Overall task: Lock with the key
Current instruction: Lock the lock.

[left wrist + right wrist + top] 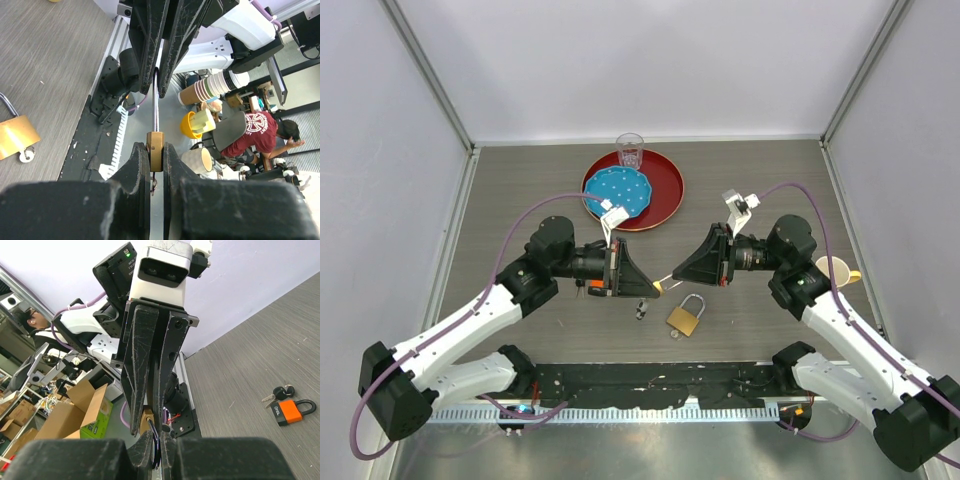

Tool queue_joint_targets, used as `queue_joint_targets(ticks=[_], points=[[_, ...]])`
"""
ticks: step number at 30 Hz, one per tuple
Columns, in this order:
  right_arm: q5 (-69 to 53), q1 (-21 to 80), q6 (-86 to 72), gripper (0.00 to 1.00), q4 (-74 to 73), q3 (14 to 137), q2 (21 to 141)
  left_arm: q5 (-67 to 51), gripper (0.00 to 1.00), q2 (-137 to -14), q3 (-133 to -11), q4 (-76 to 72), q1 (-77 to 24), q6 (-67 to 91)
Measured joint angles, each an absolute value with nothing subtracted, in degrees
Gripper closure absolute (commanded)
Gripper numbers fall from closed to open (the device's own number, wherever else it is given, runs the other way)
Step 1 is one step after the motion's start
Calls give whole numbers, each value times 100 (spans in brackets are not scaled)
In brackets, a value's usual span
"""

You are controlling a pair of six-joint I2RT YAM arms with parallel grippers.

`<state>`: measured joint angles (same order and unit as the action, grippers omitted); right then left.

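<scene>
My left gripper is shut on a small brass padlock, which I hold above the table between the two arms. In the top view the padlock shows as a yellow spot between both sets of fingers. My right gripper faces it tip to tip and is shut on the padlock's shackle. The shackle's two thin silver legs run from the padlock straight to the right fingers. In the right wrist view the brass padlock is just beyond my right gripper.
A larger brass padlock lies on the table below the grippers, with small keys to its left. An orange padlock with keys lies under the left arm. A red tray with a blue plate and a clear cup stands behind. A mug is at the right.
</scene>
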<state>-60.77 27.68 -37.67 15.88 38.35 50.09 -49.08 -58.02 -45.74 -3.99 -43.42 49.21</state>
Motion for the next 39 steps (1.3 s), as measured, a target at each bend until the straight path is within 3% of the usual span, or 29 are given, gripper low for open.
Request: queue_joint_targets(ticks=[27,32,33,34,37,38,39], points=[[-5028,3253,-3811,98,1850,3708,5214,-4657,100,-6145,-4840,176,-4342,4563],[-4659,3341,-3660,77,1308,4101,5256,-4460,100,-6086,-4853,178,-4342,4445],[-4563,3354,-3616,69,1155,4224,5293,-4362,100,-6042,-4853,169,-4342,4425],[-4431,3365,-3568,55,980,4379,5330,-4222,100,-5970,-4853,152,-4344,4425],[-3953,3378,-3535,33,720,4692,5430,-3841,100,-5795,-4829,89,-4394,4423],[-3811,3358,-3522,21,659,4799,5461,-3715,100,-5719,-4781,91,-4414,4418],[-3697,3336,-3535,16,613,4873,5483,-3636,100,-5653,-4735,104,-4421,4418]])
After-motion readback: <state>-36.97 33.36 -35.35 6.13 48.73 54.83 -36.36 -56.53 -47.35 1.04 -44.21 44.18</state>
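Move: The small brass padlock's body is already pinched in the left gripper and its shackle in the right. From the right hand the body lies about 4 cm left and 2 cm back; from the left hand the shackle lies some 4 cm right and 2 cm ahead, both near hand height. Roughly 24 cm below the right hand lie the large padlock, about 3 cm right and 2 cm back, and the orange lock, 18 cm left and 4 cm ahead. Push the right gripper about 2 cm left and a little forward, driving the shackle towards the body, while the left keeps its pinch and eases forward and down. Then open the right fingers, let go of the shackle and draw off forward and up by about 5 cm, turning clockwise; carry the left another 1 to 2 cm forward and slightly up. ##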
